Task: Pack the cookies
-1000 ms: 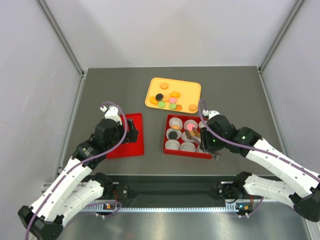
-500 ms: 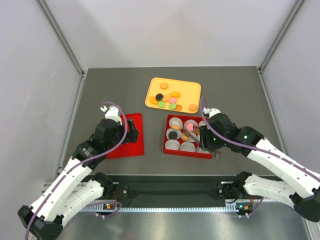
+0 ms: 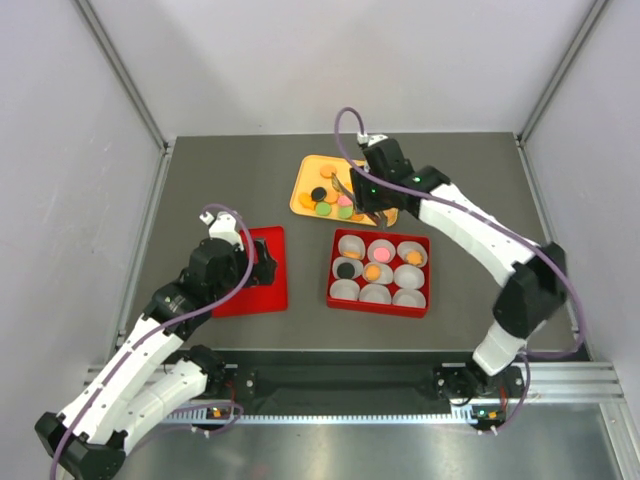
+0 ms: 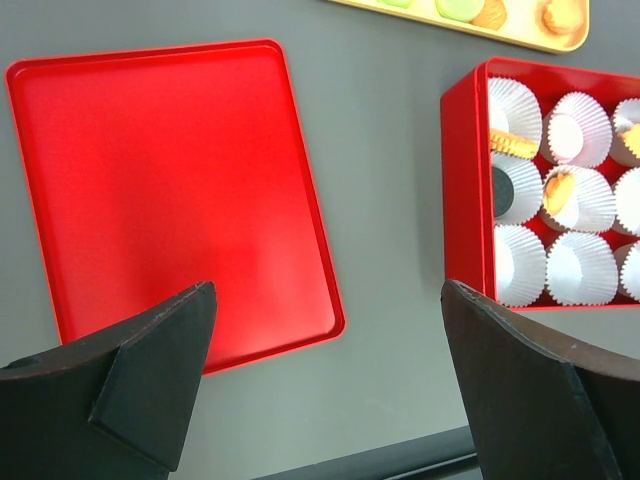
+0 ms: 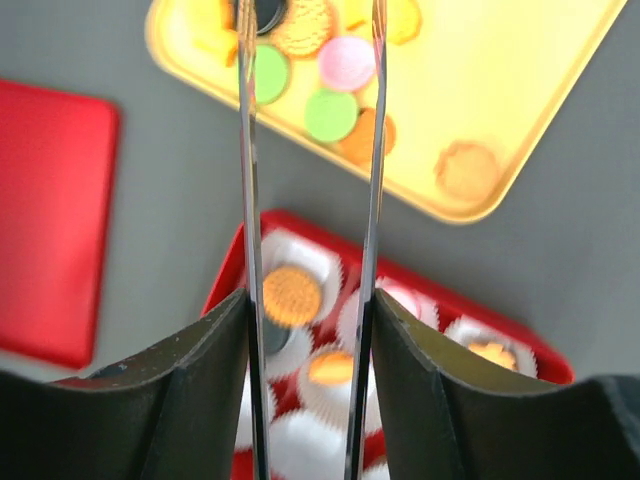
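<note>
The cookies [image 3: 335,203] lie in a loose pile on a yellow tray [image 3: 385,176]; in the right wrist view I see pink [image 5: 346,62], green [image 5: 331,114] and orange ones on it. My right gripper [image 3: 353,196] hovers over this pile with its thin blades [image 5: 310,20] open and nothing between them. A red box [image 3: 380,302] holds white paper cups; some hold an orange [image 3: 372,272], pink [image 3: 380,251] or black [image 3: 346,270] cookie. My left gripper [image 3: 262,262] is open and empty [image 4: 328,290] over the red lid [image 4: 160,190].
The flat red lid [image 3: 262,290] lies left of the box. The tray's near edge [image 5: 480,215] sits close to the box's far rim [image 5: 430,282]. Grey walls and metal frame posts enclose the table on three sides.
My right arm has swung from above the red box up to the yellow tray. An orange cookie now lies in the box's centre cup. My left arm has not moved.
</note>
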Controlling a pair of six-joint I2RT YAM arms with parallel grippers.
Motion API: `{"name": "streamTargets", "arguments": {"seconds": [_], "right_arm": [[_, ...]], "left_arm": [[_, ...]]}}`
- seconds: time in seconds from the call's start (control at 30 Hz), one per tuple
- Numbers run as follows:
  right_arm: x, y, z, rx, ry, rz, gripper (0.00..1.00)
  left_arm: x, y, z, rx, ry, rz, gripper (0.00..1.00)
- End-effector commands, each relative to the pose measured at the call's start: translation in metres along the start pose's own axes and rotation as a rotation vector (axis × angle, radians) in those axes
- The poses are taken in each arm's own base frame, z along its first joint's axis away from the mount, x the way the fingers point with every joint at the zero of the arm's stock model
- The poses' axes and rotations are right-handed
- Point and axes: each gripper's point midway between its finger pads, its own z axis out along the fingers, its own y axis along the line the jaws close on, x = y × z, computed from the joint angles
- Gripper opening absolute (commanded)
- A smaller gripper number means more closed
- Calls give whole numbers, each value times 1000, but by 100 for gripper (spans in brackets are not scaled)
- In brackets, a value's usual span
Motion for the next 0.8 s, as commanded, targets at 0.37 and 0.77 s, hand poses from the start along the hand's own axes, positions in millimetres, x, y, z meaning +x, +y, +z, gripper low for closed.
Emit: {"name": "streamTargets", "arguments": {"seconds": [0.37, 0.77], "right_arm": [[-56, 13, 68, -27, -45, -39, 50], [-67, 8, 141, 67, -37, -59, 51]], "left_arm": [[-9, 0, -3, -3, -41, -9, 99], [-8, 1, -2, -9, -39, -9, 99]]}}
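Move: Ahead and to the left of the right hand, which holds the silver tongs, lies the far round cookie on the yellow tray: about 16 cm forward, 11 cm left and 20 cm below. At that depth the orange fish cookie is some 12 cm ahead and 7 cm left, the black cookie 11 cm ahead and 14 cm left, the pink cookie 10 cm ahead and 8 cm left. From the left hand the round cookie is about 28 cm ahead, 15 cm right, 18 cm below. Carrying the still half-open tongs out over the tray, the right hand reaches about 11 cm forward and 5 cm left towards the far round cookie, past the pink and fish cookies. It first sinks some 5 cm, lifts about 3 cm, then dips again, ending roughly 5 cm lower; the wrist hardly turns and the opening holds. ##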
